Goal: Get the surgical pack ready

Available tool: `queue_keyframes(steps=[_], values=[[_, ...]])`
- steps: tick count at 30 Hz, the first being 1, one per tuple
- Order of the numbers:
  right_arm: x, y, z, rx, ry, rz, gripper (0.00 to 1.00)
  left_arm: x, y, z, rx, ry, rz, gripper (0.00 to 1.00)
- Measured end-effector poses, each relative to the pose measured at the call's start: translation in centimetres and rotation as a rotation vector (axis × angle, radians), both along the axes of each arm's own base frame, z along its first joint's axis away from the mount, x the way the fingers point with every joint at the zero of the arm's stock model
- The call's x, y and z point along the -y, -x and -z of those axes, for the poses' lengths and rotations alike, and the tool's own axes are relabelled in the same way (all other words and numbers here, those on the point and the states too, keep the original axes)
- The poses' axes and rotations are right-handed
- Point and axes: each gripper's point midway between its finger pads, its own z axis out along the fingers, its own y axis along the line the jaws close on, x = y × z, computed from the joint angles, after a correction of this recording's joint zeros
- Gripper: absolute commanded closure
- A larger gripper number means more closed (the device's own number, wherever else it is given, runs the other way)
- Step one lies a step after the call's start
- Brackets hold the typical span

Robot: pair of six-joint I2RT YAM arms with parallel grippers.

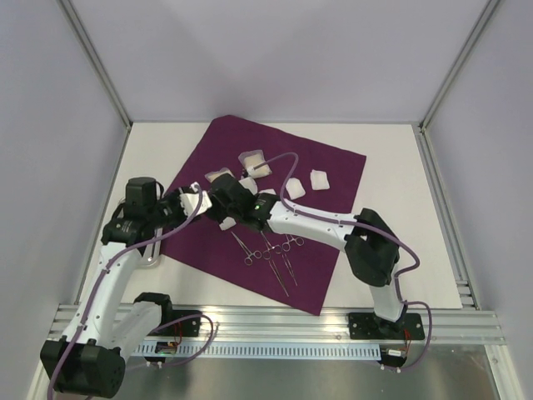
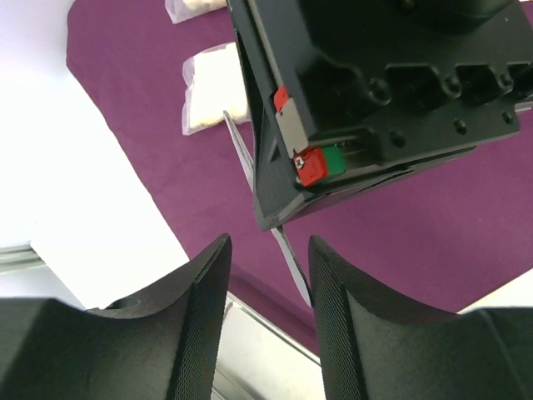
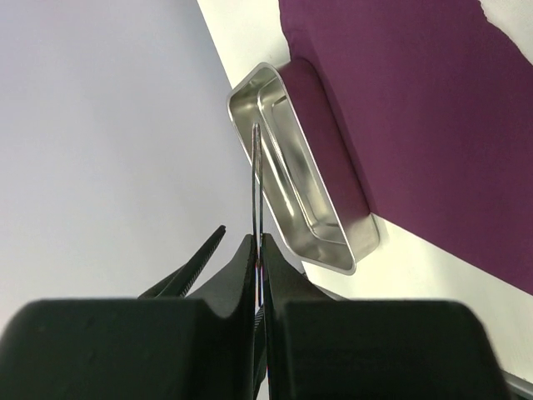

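The plum-purple surgical pack drape (image 1: 325, 175) lies spread flat on the table, and also shows in the left wrist view (image 2: 125, 100) and the right wrist view (image 3: 433, 108). My right gripper (image 3: 260, 250) is shut on a thin metal instrument (image 3: 257, 175) whose tips point toward a steel tray (image 3: 250, 92). In the top view it (image 1: 212, 198) reaches across the drape's left part. My left gripper (image 2: 269, 250) is open, close in front of the right gripper, with the instrument's blade (image 2: 291, 258) near its right finger. In the top view the left gripper (image 1: 185, 204) sits at the drape's left edge.
Several white gauze packets (image 1: 252, 158) lie on the drape's upper part, two of them in the left wrist view (image 2: 212, 87). Several forceps and scissors (image 1: 271, 250) lie on its lower middle. The steel tray stands off the drape's left edge. Enclosure walls surround the table.
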Motion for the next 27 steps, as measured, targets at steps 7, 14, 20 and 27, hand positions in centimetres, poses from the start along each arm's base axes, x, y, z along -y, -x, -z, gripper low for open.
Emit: queue_keyframes(steps=[7, 14, 20, 27], values=[[-0.7, -0.2, 0.0, -0.01, -0.03, 0.007, 0.99, -0.2, 0.0, 0.4, 0.004, -0.026, 0.004, 0.79], [-0.9, -0.3, 0.4, -0.026, -0.041, 0.014, 1.0, -0.8, -0.4, 0.6, 0.02, -0.059, -0.013, 1.0], [-1.1, -0.3, 0.7, -0.043, -0.049, 0.018, 1.0, -1.1, -0.4, 1.0, 0.017, -0.071, -0.026, 1.0], [-1.4, -0.5, 0.9, -0.037, -0.083, 0.012, 0.7, -1.6, -0.9, 1.1, 0.02, -0.074, -0.073, 1.0]])
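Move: The tweezers I still pinch in my right fingers already run through the half-open gap of my left fingers: their middle is about 2 cm ahead of and 1 cm right of my left hand point, and some 2 cm ahead and 2 cm left of my right one. From my left hand, the steel tray lies about 20 cm left and 7 cm back, the nearest gauze pad 3 cm right and 3 cm back, and the filled packet 7 cm ahead and 3 cm right, all some 17 cm below. I shut my left fingers from about half open onto the tweezers beside my right fingertips, while both hands drift together about 1.5 cm left and 1 cm down towards the tray, the left also edging almost 1 cm forward. Only once my left grip is closed do my right fingers begin to spread, to about a quarter open, letting go of the tweezers. ##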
